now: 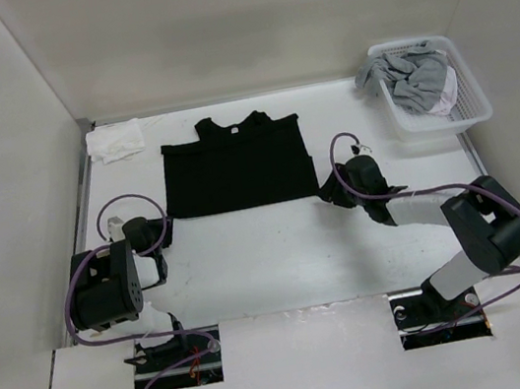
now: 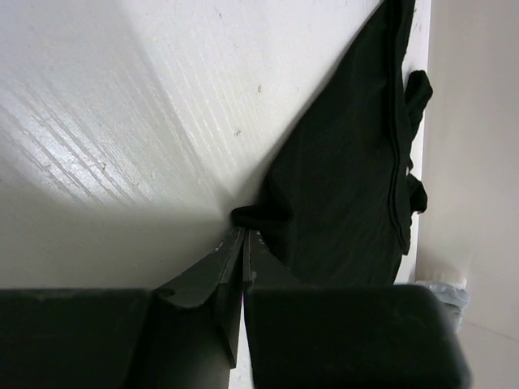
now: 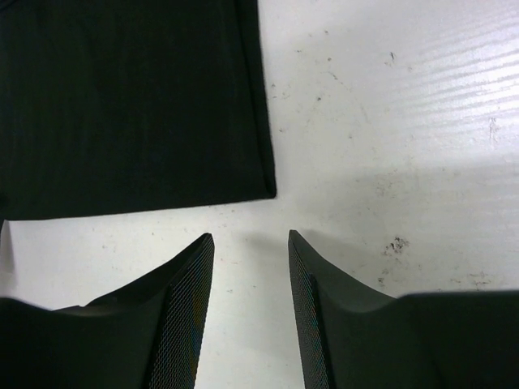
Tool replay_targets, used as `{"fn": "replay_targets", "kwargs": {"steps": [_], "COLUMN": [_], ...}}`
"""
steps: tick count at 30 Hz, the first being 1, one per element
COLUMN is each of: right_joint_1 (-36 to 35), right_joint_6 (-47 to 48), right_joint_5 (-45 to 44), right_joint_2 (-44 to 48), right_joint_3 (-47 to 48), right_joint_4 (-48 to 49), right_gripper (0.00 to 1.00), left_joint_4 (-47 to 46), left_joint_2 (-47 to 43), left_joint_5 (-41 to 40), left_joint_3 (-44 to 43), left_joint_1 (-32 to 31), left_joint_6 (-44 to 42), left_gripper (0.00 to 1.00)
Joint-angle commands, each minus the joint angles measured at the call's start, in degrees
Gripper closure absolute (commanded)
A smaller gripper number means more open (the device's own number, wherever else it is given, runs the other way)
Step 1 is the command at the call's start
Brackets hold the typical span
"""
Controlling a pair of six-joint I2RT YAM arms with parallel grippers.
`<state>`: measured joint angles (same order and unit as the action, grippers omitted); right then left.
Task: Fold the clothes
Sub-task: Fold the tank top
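The clothes (image 1: 235,164), a plain black shirt-like garment, lie flat in the middle of the table, neckline toward the far wall. My left gripper (image 1: 164,228) is at their near left corner. In the left wrist view its jaws (image 2: 245,231) are shut, with a small bunched fold of the clothes (image 2: 349,178) pinched at the tips. My right gripper (image 1: 327,191) sits just off the near right corner. In the right wrist view it (image 3: 251,237) is open over bare table, and the corner of the clothes (image 3: 130,105) lies just ahead of the left fingertip, apart from it.
A white basket (image 1: 469,100) with grey garments (image 1: 411,79) stands at the far right. A small white cloth (image 1: 116,141) lies at the far left corner. White walls close in the table on three sides.
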<state>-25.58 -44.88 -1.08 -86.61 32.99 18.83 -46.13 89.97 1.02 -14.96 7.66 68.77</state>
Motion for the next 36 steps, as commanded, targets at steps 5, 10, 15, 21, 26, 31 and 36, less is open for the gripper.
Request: {"fn": "replay_targets", "kwargs": {"steps": [5,10,15,21,26,31,36], "right_joint_1": [0.0,0.8,1.0,1.0,0.7,-2.0,-8.3], "right_joint_6": [-2.6,-4.2,-5.1,-6.0,-3.6,1.5,6.9], "right_joint_5": [-0.9,-0.1,-0.4,-2.8,-5.9,-9.4,-16.3], "right_joint_2": [-6.0,-10.2,-12.2,-11.5,-2.5,17.7,40.8], "right_joint_3": [4.4,5.9,6.6,5.8,2.9,0.7,4.9], "right_joint_4": [-0.1,2.0,2.4,3.8,4.3,-5.4,-23.4], "right_gripper": [0.57,0.60,0.72,0.91,0.97,0.97,0.95], "left_joint_4": [-3.4,-3.4,-3.3,-2.8,3.1,20.3,42.0], "left_joint_2": [-2.0,-0.9,-0.7,-3.7,-13.7,-35.4,-56.6], "left_joint_5": [-0.9,-0.8,-0.5,-0.3,2.1,5.2,3.3], "left_joint_3": [0.1,0.0,-0.3,-0.7,-0.9,-3.9,-13.1], "left_joint_1": [0.5,0.4,0.3,-0.3,-0.4,0.6,-1.4], "left_joint_6": [-0.4,-0.6,-0.6,-1.3,-1.8,-3.3,-10.9], "left_gripper": [1.00,1.00,1.00,1.00,1.00,1.00,1.00]}}
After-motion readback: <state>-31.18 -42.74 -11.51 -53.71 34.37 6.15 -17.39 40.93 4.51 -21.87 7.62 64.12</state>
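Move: Just ahead of the right hand's open fingers, about 2 cm forward, 1 cm left and 3 cm down, lies the tank top's near right corner; the basket stands some 21 cm forward and 27 cm right. The left hand has its shut fingers at the near left corner, practically at the hand point, with the other corner about 34 cm to its right. A white cloth lies some 21 cm ahead and 9 cm left of the left hand. Reaching about 3 cm forward and 2 cm down over the near right corner, the right hand closes and pinches it while the left fingers stay shut at the other corner. Then both hands rise fast, some 20 cm, drawing back a few centimetres and tipping their fingers up about 25 degrees, the right one carrying its corner. ##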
